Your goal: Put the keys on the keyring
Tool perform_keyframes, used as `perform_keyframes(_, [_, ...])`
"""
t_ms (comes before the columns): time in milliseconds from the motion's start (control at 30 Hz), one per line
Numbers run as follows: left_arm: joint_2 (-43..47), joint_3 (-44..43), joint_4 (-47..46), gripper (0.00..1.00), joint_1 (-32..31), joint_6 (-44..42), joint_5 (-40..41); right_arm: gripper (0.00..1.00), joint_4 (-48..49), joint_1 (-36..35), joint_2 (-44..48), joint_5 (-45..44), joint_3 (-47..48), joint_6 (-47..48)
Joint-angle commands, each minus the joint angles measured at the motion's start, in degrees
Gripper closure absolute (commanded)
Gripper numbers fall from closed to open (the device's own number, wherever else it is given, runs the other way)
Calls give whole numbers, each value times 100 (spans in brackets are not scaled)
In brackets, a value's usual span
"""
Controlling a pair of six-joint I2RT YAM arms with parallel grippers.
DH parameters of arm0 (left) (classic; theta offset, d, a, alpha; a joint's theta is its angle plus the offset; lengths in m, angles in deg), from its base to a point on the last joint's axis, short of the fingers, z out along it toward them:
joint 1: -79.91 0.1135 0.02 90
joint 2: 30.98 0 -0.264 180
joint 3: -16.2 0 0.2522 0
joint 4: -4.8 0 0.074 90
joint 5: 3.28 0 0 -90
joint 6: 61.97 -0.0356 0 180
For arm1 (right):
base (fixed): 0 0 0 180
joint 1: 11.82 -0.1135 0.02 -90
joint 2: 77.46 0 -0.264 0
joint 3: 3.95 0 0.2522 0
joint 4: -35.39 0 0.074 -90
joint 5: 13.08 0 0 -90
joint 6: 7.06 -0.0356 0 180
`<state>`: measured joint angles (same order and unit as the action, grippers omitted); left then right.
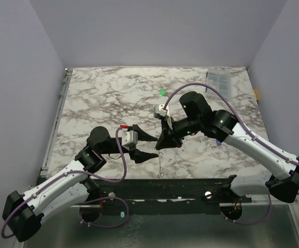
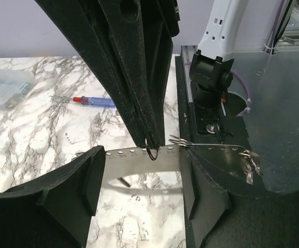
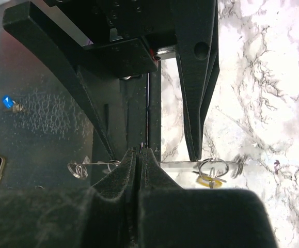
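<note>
The keyring (image 2: 134,161) is a grey metal band with a row of small holes and wire rings at its ends. It hangs in the air at mid-table as a thin sliver (image 1: 160,166). My right gripper (image 2: 150,143) (image 3: 140,153) (image 1: 160,145) is shut on a small wire ring at the band's top edge. The left gripper (image 2: 141,191) (image 1: 154,148) is open, one finger on each side of the right gripper's tip. A pale yellow key (image 3: 211,181) hangs from a ring on the band. A green key (image 1: 162,92) lies on the marble further back.
A clear plastic box (image 1: 219,80) (image 2: 4,88) sits at the back right corner. A blue stick with a red tip (image 2: 95,101) lies on the marble. The black rail (image 1: 190,188) and arm bases line the near edge, with purple walls on three sides.
</note>
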<state>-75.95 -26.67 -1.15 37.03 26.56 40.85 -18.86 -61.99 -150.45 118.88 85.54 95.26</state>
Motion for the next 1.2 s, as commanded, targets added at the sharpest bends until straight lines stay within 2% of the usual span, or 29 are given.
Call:
perform_keyframes(0, [5, 32, -165, 37, -32, 25, -125, 99, -27, -93, -46, 102, 247, 77])
perform_keyframes(133, [-9, 53, -175, 51, -32, 25, -128, 99, -25, -139, -41, 102, 271, 61])
perform_keyframes(333, [-23, 54, -174, 81, -34, 25, -99, 99, -16, -201, -22, 100, 285, 52])
perform_keyframes(500, [-10, 50, -181, 100, -34, 23, -108, 99, 60, -234, 1, 192, 240, 43])
perform_keyframes(633, [97, 52, -187, 100, -29, 30, -144, 99, 112, -239, 62, 210, 193, 60])
perform_keyframes(667, [133, 60, -183, 100, -29, 35, -84, 95, 112, -239, 64, 189, 197, 59])
perform_keyframes(733, [201, 82, -184, 100, -36, 48, 41, 83, 126, -239, 74, 96, 218, 40])
perform_keyframes(867, [309, 81, -183, 100, -27, 28, 69, 51, 338, -239, 182, -303, 196, -61])
perform_keyframes(1000, [409, 71, -199, 100, -24, 16, 121, 42, 656, -239, 392, -683, 68, -198])
perform_keyframes(1167, [686, 153, -270, 100, -21, 42, 338, 40, 1227, -239, 821, -1247, -310, -395])
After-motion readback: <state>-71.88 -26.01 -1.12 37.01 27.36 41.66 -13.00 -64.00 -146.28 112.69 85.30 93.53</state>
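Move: The thin wire loop at the metal plate's upper edge is still pinched in my right fingertips, about 1 cm to the left of my right hand and 1 cm below. It stands between my open left fingers, about 1 cm right of and 1 cm behind my left hand, level with it. The plate's middle lies some 2 cm farther back than the loop and 1 cm lower; the loops on its rear end are roughly 8 cm behind the loop and 2 cm lower. I take the loop over: my left hand stays nearly in place, drifting only slightly back, and shuts its wide-open fingers on the loop at the plate's edge while my right keeps its pinch. Then my right fingers open wide, let go, and rise about 3 cm off the loop, tipping roughly 10 degrees, while my left hand lifts a little over 1 cm with its hold kept. ##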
